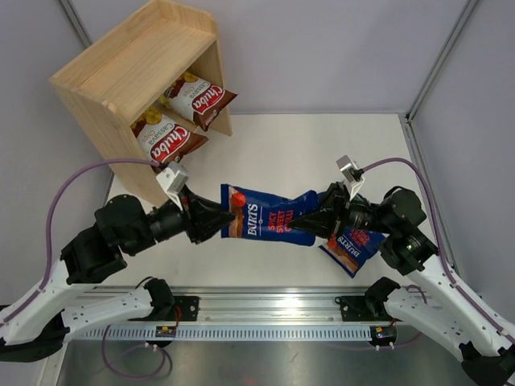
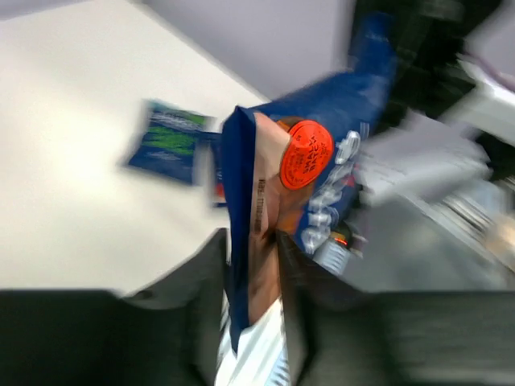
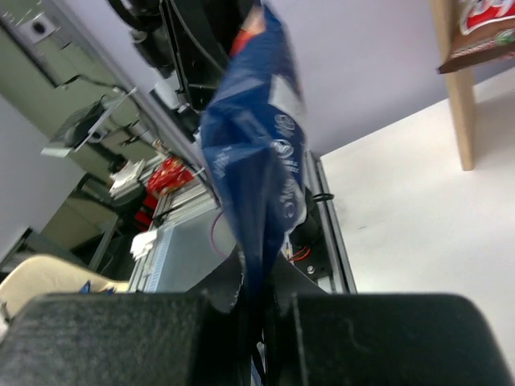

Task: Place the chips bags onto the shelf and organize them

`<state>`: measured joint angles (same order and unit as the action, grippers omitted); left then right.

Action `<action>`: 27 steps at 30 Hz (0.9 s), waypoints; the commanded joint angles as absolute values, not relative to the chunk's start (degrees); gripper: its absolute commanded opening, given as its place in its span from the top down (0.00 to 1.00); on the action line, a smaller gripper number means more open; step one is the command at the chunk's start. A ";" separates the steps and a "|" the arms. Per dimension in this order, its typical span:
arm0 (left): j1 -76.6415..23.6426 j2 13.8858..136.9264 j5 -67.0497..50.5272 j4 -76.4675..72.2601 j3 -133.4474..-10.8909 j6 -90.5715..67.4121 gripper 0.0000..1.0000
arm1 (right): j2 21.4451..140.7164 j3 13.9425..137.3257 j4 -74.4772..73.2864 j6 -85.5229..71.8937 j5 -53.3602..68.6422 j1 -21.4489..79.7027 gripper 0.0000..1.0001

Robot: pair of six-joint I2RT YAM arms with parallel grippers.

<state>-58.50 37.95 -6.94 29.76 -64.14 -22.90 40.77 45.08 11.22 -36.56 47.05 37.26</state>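
A blue Burts chips bag [image 1: 261, 217] hangs level above the table between both grippers. My right gripper [image 1: 299, 221] is shut on its right end; in the right wrist view the fingers pinch the bag [image 3: 257, 153] tightly. My left gripper [image 1: 228, 215] is at the left end, and its fingers stand a little apart around the bag's edge [image 2: 310, 161]. A second Burts bag [image 1: 352, 245] lies under the right arm. A green-label one [image 2: 171, 141] lies on the table. Two Chuba bags [image 1: 169, 138] [image 1: 199, 98] sit inside the wooden shelf [image 1: 129, 64].
The shelf stands at the back left, its opening turned toward the table's middle. Grey walls close the back and the right side. A metal rail [image 1: 265, 310] with the arm bases runs along the near edge.
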 commanded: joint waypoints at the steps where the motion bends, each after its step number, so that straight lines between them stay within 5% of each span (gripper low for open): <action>1: -57.57 38.40 20.68 40.32 -72.15 -22.15 0.62 | 39.98 46.84 10.11 -36.21 42.73 37.09 0.95; 4: -57.48 39.11 30.98 44.63 -77.86 -21.71 0.46 | 43.05 49.65 7.74 -37.35 36.14 37.09 0.98; 9: -57.57 38.06 41.12 49.03 -83.31 -19.60 0.41 | 48.86 55.18 6.68 -40.69 26.75 37.09 1.00; 13: -57.57 36.04 48.93 50.62 -82.97 -17.85 0.23 | 56.05 58.79 10.36 -46.39 19.35 37.09 1.00; 14: -57.57 35.60 51.04 50.54 -82.79 -17.23 0.02 | 57.64 59.58 11.50 -49.10 17.42 37.09 1.00; 19: -57.57 32.00 65.80 44.14 -79.90 -12.14 0.01 | 70.10 68.45 18.71 -59.04 14.42 37.18 1.00; 27: -56.17 27.07 72.07 37.18 -76.64 -8.61 0.01 | 87.26 87.43 20.74 -63.72 9.15 39.98 1.00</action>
<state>-57.19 28.67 65.60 42.35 -76.47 -10.46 84.29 79.81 15.88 -60.31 13.63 37.82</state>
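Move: The held Burts bag, its right end pinched in the right hand, is bound for the shelf's open front, roughly 33 cm ahead of the right hand, 28 to its left and 10 below. Of the Chuba bags there, the far one lies about 45 ahead and 28 left, the near one 28 ahead and 35 left. Another Burts bag lies on the table, 5 ahead, 19 right, 29 below. From the left hand that opening is about 33 ahead, 11 left. The Burts bag passes wholly to the right hand, which keeps its pinch and carries it forward some 23 cm, leftward about 9 and a little up towards the shelf, turning roughly 30 degrees clockwise while rolling the bag. The left hand opens wide, lets go of the other end and clears out leftward about 26 cm, first slightly forward, rising a little and swinging some 75 degrees counter-clockwise. ##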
